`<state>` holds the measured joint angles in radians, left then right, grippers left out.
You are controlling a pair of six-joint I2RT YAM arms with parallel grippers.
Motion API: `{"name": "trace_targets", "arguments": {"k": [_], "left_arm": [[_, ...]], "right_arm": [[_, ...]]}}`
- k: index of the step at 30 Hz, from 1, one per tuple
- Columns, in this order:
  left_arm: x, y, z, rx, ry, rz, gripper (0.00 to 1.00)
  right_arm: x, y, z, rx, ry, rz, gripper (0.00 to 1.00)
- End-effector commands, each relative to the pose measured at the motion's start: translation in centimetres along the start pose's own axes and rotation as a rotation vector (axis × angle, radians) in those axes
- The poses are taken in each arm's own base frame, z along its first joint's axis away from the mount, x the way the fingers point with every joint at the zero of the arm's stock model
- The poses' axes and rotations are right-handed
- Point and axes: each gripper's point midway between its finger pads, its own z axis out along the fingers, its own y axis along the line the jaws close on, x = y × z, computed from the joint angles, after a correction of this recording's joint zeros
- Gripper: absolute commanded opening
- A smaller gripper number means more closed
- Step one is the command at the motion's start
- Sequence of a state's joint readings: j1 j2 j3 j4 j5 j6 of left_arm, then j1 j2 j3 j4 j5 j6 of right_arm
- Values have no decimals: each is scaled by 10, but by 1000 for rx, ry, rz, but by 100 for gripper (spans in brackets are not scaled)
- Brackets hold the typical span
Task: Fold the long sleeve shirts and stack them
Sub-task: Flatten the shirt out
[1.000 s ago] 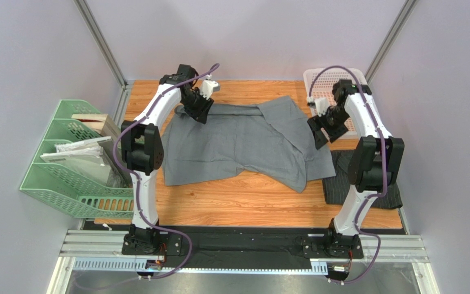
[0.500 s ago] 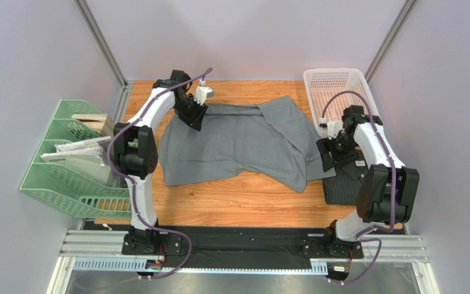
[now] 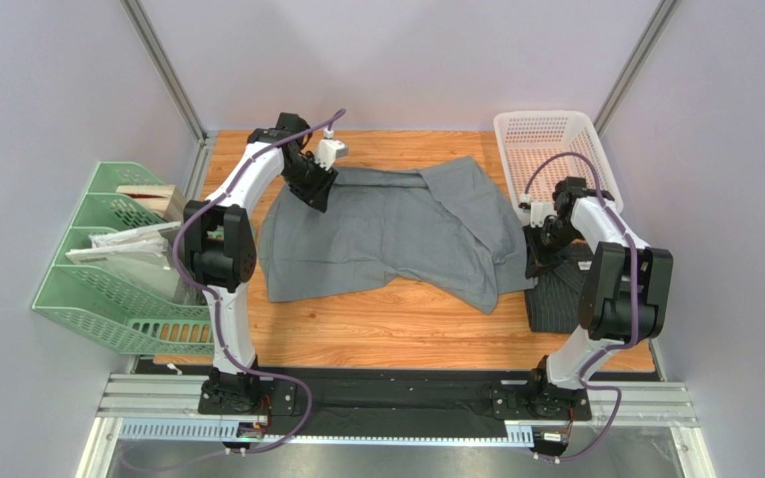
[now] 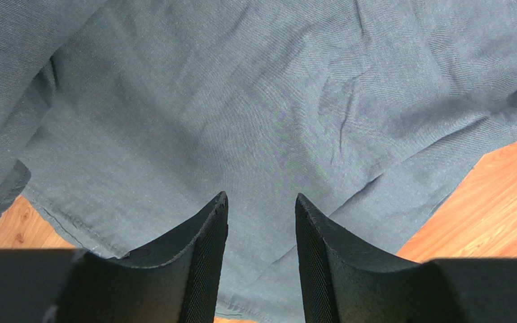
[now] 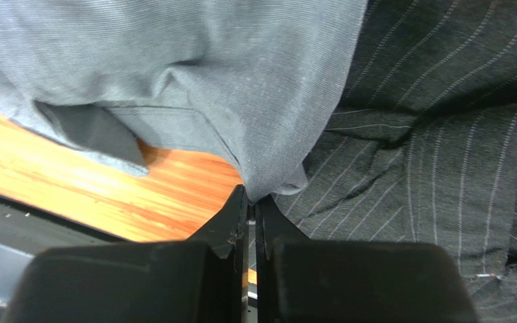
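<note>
The mid-grey long sleeve shirt [image 3: 386, 234] lies spread across the middle of the wooden table. Its right edge overlaps the dark pinstriped long sleeve shirt [image 3: 562, 295], which lies folded at the right. My left gripper [image 3: 314, 191] is over the grey shirt's far left corner. In the left wrist view the left gripper [image 4: 260, 202] is open, with grey cloth [image 4: 241, 108] beneath it and nothing between the fingers. My right gripper [image 3: 534, 255] is low at the grey shirt's right edge. In the right wrist view this gripper [image 5: 251, 192] is shut on a fold of grey cloth [image 5: 268, 101], beside the pinstriped fabric [image 5: 443, 134].
A white mesh basket [image 3: 546, 139] stands at the back right corner. A green file rack [image 3: 117, 264] with papers and a box sits off the table's left side. Bare wood [image 3: 386, 324] shows in front of the grey shirt.
My right arm came down from near the basket to the grey shirt's right edge, and its gripper went from open to shut on the cloth. The left arm shifted slightly left.
</note>
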<state>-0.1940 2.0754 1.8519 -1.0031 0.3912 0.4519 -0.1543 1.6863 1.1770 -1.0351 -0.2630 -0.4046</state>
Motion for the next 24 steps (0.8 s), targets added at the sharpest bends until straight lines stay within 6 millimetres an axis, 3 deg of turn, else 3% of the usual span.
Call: {"name": "trace_targets", "arguments": {"k": [1, 2, 3, 5, 6, 9, 10, 12, 13, 14, 15, 16, 17, 18, 19, 20, 22, 23, 24], "left_arm": [[-8, -4, -19, -7, -49, 30, 48], [-6, -2, -18, -13, -46, 21, 48], [-4, -1, -17, -12, -42, 13, 48], [-1, 4, -16, -12, -43, -25, 48], [0, 6, -16, -12, -45, -43, 48], [-3, 18, -22, -11, -76, -116, 48], [-7, 22, -29, -12, -105, -143, 48], [-11, 23, -36, -6, -132, -146, 49], [-15, 21, -43, -3, -164, -130, 49], [-17, 22, -47, -10, -181, -124, 50], [-20, 21, -49, -12, -202, -116, 50], [-25, 21, -57, -30, -241, -103, 51], [-27, 21, -59, -42, -253, -101, 52], [-29, 22, -62, -52, -262, -99, 52], [-33, 25, -67, -76, -278, -98, 52], [-35, 28, -68, -91, -287, -99, 52], [-43, 41, -72, -168, -333, -99, 52], [-47, 47, -73, -195, -355, -106, 53], [-51, 52, -72, -215, -375, -108, 54]], "right_arm": [[-17, 21, -35, -80, -110, -17, 0], [-21, 28, -46, -92, -149, -32, 0], [-36, 44, -77, -125, -269, -81, 0], [-53, 63, -108, -153, -394, -114, 0], [-70, 81, -136, -176, -500, -163, 0], [-114, 112, -172, -226, -656, -213, 0], [-141, 120, -198, -218, -760, -264, 0], [-172, 139, -213, -258, -836, -268, 0], [-211, 149, -227, -262, -928, -322, 0], [-235, 144, -232, -203, -984, -308, 0], [-260, 154, -234, -203, -1034, -302, 0], [-305, 154, -248, -178, -1170, -328, 0], [-336, 142, -255, -103, -1254, -269, 0], [-361, 142, -265, -82, -1329, -233, 0], [-402, 122, -217, -44, -1305, -175, 0], [-426, 124, -292, 4, -1497, -147, 0], [-456, 121, -308, 7, -1624, -104, 0], [-471, 112, -310, 47, -1698, -70, 0], [-478, 117, -307, 62, -1735, -79, 0]]}}
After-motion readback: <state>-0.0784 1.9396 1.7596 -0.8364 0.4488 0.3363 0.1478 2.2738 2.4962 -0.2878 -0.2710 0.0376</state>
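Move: The right hand has just pinched the grey shirt's right end at the near-left side of the striped shirt, whose middle lies about 13 cm right and 3 cm back. The grey shirt's far right corner, where the held flap folds over, is roughly 28 cm ahead and 12 cm left; the white basket is some 25 cm ahead, 6 cm right. From the left hand that corner lies about 33 cm right and 14 cm ahead. Up first, drifting left, then fast forward, the right hand keeps its pinch and sweeps the cloth end some 30 cm up, nearly 40 cm out and 15 cm left, passing high over the shirt's far right corner. Its wrist swings about 75 degrees from pointing down to pointing forward. The left hand, empty and open, dips slightly as it shifts left, then rises and eases forward, ending roughly 5 cm higher. ##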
